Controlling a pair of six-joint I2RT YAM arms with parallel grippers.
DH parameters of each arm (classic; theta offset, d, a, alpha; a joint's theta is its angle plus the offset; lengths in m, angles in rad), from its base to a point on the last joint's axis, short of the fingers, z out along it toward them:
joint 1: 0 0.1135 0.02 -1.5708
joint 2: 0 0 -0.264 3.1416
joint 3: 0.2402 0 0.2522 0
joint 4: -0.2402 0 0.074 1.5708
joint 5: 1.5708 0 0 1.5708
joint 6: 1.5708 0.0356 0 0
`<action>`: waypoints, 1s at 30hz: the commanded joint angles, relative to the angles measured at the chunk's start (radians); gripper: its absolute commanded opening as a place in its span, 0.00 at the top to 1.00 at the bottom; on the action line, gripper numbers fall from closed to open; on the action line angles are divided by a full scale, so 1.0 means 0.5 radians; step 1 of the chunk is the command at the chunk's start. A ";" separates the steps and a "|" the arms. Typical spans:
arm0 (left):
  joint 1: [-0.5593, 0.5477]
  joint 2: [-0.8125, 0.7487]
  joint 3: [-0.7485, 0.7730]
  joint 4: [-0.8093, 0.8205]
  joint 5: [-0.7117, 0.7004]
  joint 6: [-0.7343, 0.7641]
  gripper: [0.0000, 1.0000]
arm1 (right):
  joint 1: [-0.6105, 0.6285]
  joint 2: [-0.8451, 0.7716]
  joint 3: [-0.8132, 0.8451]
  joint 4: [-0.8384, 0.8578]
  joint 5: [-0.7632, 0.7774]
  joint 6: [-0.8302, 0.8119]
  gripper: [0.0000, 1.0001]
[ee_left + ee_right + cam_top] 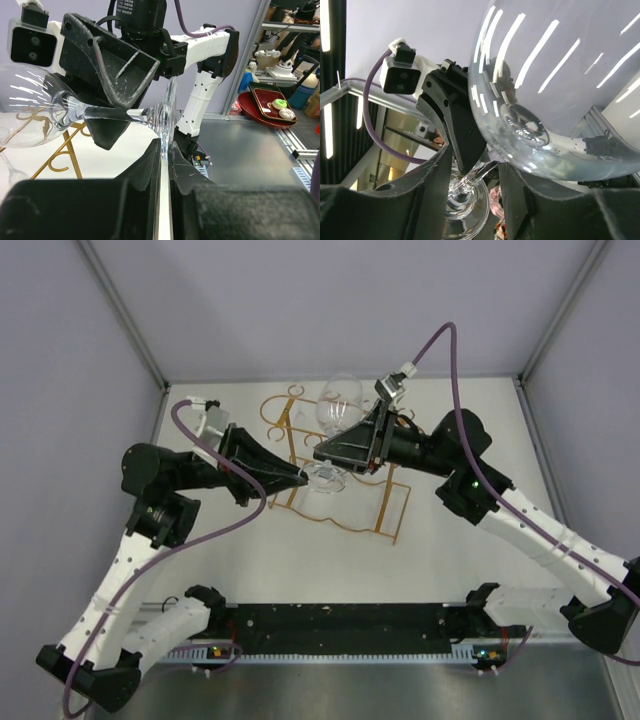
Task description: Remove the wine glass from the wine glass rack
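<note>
The clear wine glass (pixel 340 405) lies tilted on its side above the gold wire wine glass rack (pixel 385 512), bowl toward the back. My left gripper (pixel 305 478) is shut on the rim of its flat foot (pixel 327 478). In the left wrist view the foot (pixel 169 112) stands edge-on between the nearly closed fingertips of the left gripper (pixel 165 145), with the bowl (pixel 27 112) at the left. My right gripper (pixel 325 452) straddles the thin stem (pixel 477 170). In the right wrist view the right gripper (pixel 475 160) shows gaps on both sides of the stem, so it is open.
Gold rack posts (pixel 65 150) stand below the glass. The right arm's white link (pixel 205 95) rises just behind the foot. A red tray with dishes (pixel 265 105) sits off the table to the right. Lilac walls enclose the white table (pixel 470 420).
</note>
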 commanded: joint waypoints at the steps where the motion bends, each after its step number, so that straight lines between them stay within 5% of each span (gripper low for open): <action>1: -0.035 -0.066 0.023 0.060 -0.065 0.151 1.00 | 0.037 -0.015 0.096 0.159 0.044 0.010 0.62; 12: -0.069 -0.161 -0.062 -0.124 -0.086 0.323 1.00 | 0.037 -0.012 0.081 0.165 0.059 0.013 0.98; 17: -0.069 -0.192 -0.069 -0.280 -0.126 0.443 0.99 | 0.037 -0.003 0.087 0.168 0.050 0.019 1.00; 20: -0.069 -0.213 -0.072 -0.366 -0.136 0.483 0.89 | 0.040 -0.006 0.108 0.128 0.047 -0.006 1.00; 25: -0.069 -0.281 -0.096 -0.474 -0.105 0.446 0.55 | 0.037 -0.024 0.176 0.000 0.044 -0.122 1.00; 30: -0.069 -0.382 -0.142 -0.413 -0.080 0.229 0.42 | 0.037 -0.024 0.277 -0.206 -0.008 -0.300 1.00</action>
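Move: The left fingers already pinch the foot's edge, with the foot's middle about 3 cm to their right, level ahead, 2 cm above; the stem lies about 5 cm ahead, 4 cm right, 3 cm above. From the right hand the stem is 1 cm left, level ahead, at its height; the bowl is some 8 cm ahead, 2 cm right, 1 cm above. The rack's top is roughly 9 cm ahead of that hand, 4 cm right, 18 cm below. Right fingers shut on the stem; left ones then release the foot, drawing down and back about 3 cm. ##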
